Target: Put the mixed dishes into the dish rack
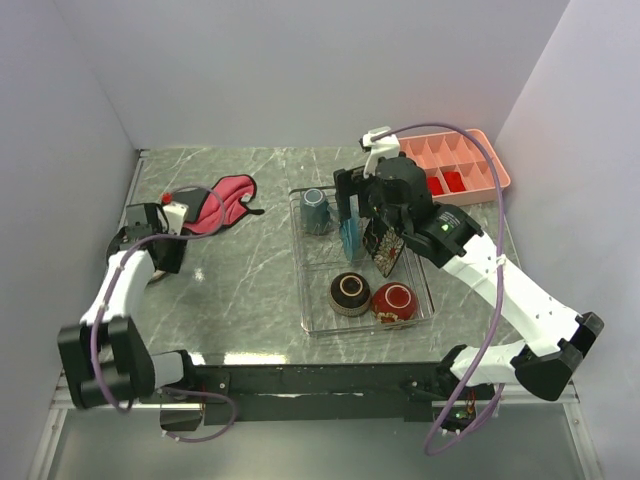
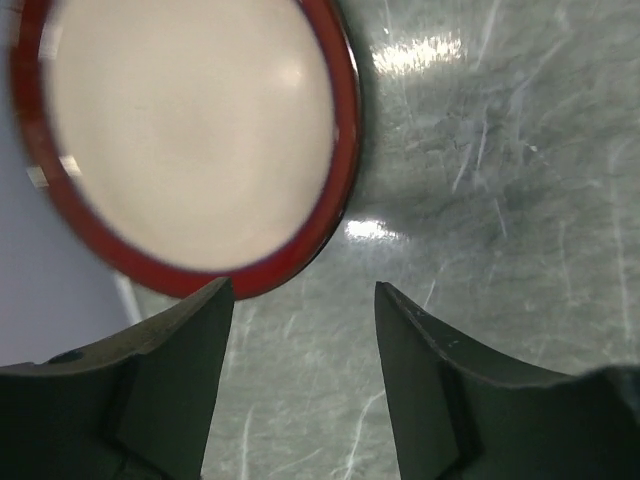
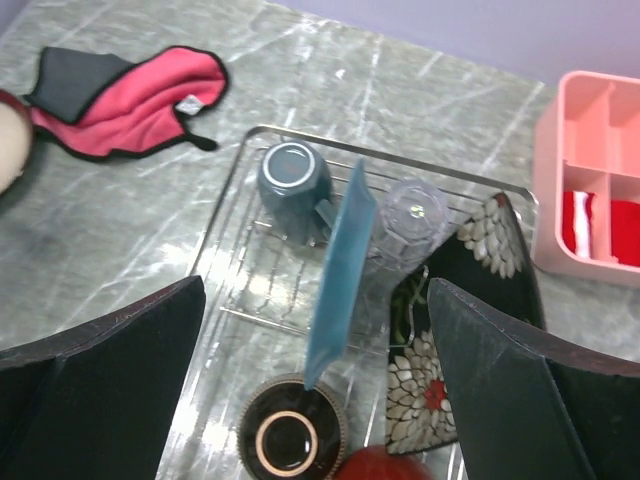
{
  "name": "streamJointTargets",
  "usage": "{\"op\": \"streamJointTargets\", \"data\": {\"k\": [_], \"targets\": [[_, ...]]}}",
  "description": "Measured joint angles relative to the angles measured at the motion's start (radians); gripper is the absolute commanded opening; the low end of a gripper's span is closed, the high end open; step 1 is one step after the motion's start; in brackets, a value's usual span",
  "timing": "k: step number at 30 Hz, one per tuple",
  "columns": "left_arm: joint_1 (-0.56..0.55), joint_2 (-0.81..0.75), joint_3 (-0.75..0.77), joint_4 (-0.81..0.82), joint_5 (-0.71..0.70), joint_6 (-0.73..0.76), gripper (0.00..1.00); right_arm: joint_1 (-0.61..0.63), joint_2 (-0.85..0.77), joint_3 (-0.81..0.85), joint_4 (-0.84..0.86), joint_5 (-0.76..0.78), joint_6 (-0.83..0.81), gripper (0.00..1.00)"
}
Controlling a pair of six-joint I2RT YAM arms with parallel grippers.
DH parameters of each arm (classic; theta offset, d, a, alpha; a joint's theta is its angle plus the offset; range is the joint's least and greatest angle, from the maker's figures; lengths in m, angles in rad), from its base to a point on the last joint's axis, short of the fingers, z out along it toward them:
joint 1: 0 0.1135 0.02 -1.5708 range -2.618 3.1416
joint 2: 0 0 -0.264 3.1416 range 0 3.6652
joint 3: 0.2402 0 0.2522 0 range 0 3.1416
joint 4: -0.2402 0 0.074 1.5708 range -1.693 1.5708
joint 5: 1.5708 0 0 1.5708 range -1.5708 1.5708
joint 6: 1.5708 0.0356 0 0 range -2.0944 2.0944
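Observation:
The dish rack (image 1: 301, 275) holds a grey-blue mug (image 1: 316, 210), a round blue plate (image 1: 349, 238) standing on edge, a square dark plate with white flowers (image 1: 384, 247) leaning beside it, an upturned dark bowl (image 1: 349, 293) and a red bowl (image 1: 393, 302). My right gripper (image 1: 362, 205) hovers open above the blue plate (image 3: 340, 275) and holds nothing. Far left, my left gripper (image 2: 303, 300) is open low over the table. A round red-rimmed, cream-faced dish (image 2: 190, 130) lies just ahead of it, its rim at the left fingertip (image 2: 205, 305).
A red-pink cloth (image 1: 225, 205) lies on the marble table beside the left gripper. A pink compartment tray (image 1: 465, 165) sits at the back right. A clear glass (image 3: 413, 215) stands in the rack (image 3: 225, 250) behind the blue plate. White walls close in three sides.

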Motion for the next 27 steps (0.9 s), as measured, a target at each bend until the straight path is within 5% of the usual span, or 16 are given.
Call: {"op": "streamJointTargets", "data": {"k": [8,21,24,27], "targets": [[0.005,0.21,0.005,0.051,0.024,-0.004,0.62,0.003,0.008,0.004,0.008,-0.1,0.025,1.0],[-0.024,0.227,-0.143,0.332,-0.054,0.068,0.38,0.032,0.089,0.039,0.018,-0.138,0.072,1.0],[-0.037,0.225,-0.174,0.406,-0.073,0.088,0.12,0.047,0.14,0.076,0.019,-0.14,0.08,1.0],[-0.061,0.215,-0.221,0.49,-0.108,0.146,0.01,0.056,0.169,0.089,0.019,-0.134,0.084,1.0]]}}
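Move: The red-rimmed plate I am going for lies flat near the table's left edge, its middle about 10 cm ahead of my left hand, 8 cm to its left and 9 cm below. The red and grey cloth is the nearest neighbour, some 23 cm ahead of that hand, 9 cm to its right and 10 cm down. From my empty right hand, the plate is roughly 48 cm to the left, 6 cm farther out and 32 cm lower. I sink my left hand about 7.5 cm, most of it early on, and ease it some 2.5 cm forward onto the plate's near right rim. I close the half-open fingers there to pinch the rim, one inside the plate and one outside, rolling the wrist about 10 degrees. High over the rack, my wide-open right hand travels about 7 cm left towards the plate's side, sinking slightly. ##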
